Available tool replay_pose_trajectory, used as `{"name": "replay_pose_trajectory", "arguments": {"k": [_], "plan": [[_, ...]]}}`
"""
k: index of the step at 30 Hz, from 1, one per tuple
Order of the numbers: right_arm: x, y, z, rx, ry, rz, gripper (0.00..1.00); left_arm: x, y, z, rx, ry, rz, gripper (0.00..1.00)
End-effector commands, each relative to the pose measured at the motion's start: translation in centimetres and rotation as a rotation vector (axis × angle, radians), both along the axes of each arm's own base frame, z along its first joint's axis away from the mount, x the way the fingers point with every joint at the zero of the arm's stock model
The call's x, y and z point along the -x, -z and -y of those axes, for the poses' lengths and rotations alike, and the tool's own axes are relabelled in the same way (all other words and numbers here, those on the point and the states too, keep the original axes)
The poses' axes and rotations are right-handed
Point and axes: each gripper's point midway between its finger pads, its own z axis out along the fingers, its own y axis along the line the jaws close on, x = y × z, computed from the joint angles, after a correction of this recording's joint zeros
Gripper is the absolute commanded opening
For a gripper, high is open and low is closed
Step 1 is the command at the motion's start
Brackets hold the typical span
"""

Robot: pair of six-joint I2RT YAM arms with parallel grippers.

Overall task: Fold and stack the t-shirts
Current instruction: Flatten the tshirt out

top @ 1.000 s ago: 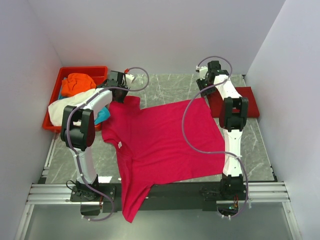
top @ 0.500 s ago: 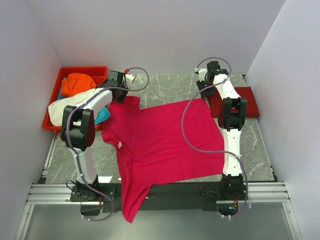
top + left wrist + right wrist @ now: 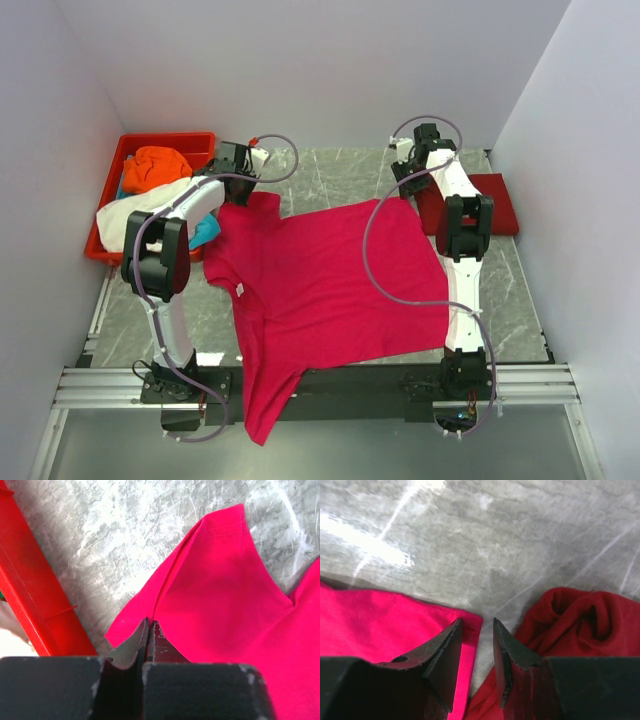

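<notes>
A bright pink-red t-shirt [image 3: 320, 270] lies spread on the marble table, its lower part hanging over the front rail. My left gripper [image 3: 243, 192] [image 3: 150, 623] is shut on a raised fold of this shirt [image 3: 225, 595] beside its far-left sleeve. At the shirt's far-right corner [image 3: 470, 617], my right gripper [image 3: 408, 188] [image 3: 477, 623] stands open. Its left finger [image 3: 445, 650] is over the cloth and its right finger [image 3: 507, 650] is beside a darker red t-shirt [image 3: 580, 615] [image 3: 497, 203].
A red plastic tray [image 3: 170, 138] at the back left holds an orange t-shirt [image 3: 155, 166], a white one [image 3: 140, 212] spilling over its rim, and a teal one [image 3: 206, 232]. The tray's red wall [image 3: 30, 595] is close to my left gripper. White walls enclose the table.
The right wrist has shifted a touch at the shirt's corner. The left arm and the shirts have not visibly moved.
</notes>
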Motion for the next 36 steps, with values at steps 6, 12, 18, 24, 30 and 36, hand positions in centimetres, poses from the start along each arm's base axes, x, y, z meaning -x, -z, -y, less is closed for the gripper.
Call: {"name": "replay_pose_trajectory", "arguments": {"k": [6,12,18,24,30,36], "plan": [[-0.7,-5.0,-1.3,-0.102,0.007,0.098,0.40,-0.4,-1.4,0.4,0.030,-0.005,0.032,0.00],[-0.3,-4.4,-1.3,-0.099,0.006,0.074,0.41,-0.5,-1.4,0.4,0.028,-0.004,0.031,0.01],[0.1,-3.4,-0.8,-0.078,0.014,0.047,0.41,-0.5,-1.4,0.4,0.026,-0.006,0.031,0.01],[0.1,-2.9,-0.1,-0.065,0.033,0.040,0.36,-0.5,-1.5,0.3,0.025,-0.007,0.032,0.00],[-0.4,-3.9,0.3,-0.050,0.029,0.072,0.05,-0.7,-2.0,0.2,0.023,-0.020,0.050,0.00],[-0.4,-9.5,-1.1,-0.086,-0.007,0.168,0.00,-1.2,-6.6,0.2,0.053,-0.036,0.165,0.00]]}}
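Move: The pink t-shirt's far right corner is practically at the right fingertips, some 1 cm to their left and 1 cm below. The folded dark red t-shirt is centred about 16 cm to the right and 2 cm back, while the pink t-shirt's middle is roughly 24 cm back and 16 cm to the left. From the left hand, that corner lies about 42 cm right, 3 cm ahead and 5 cm lower. The right hand shifts about 1 cm left, returns, pinches the pink t-shirt's far right corner and begins rising. ##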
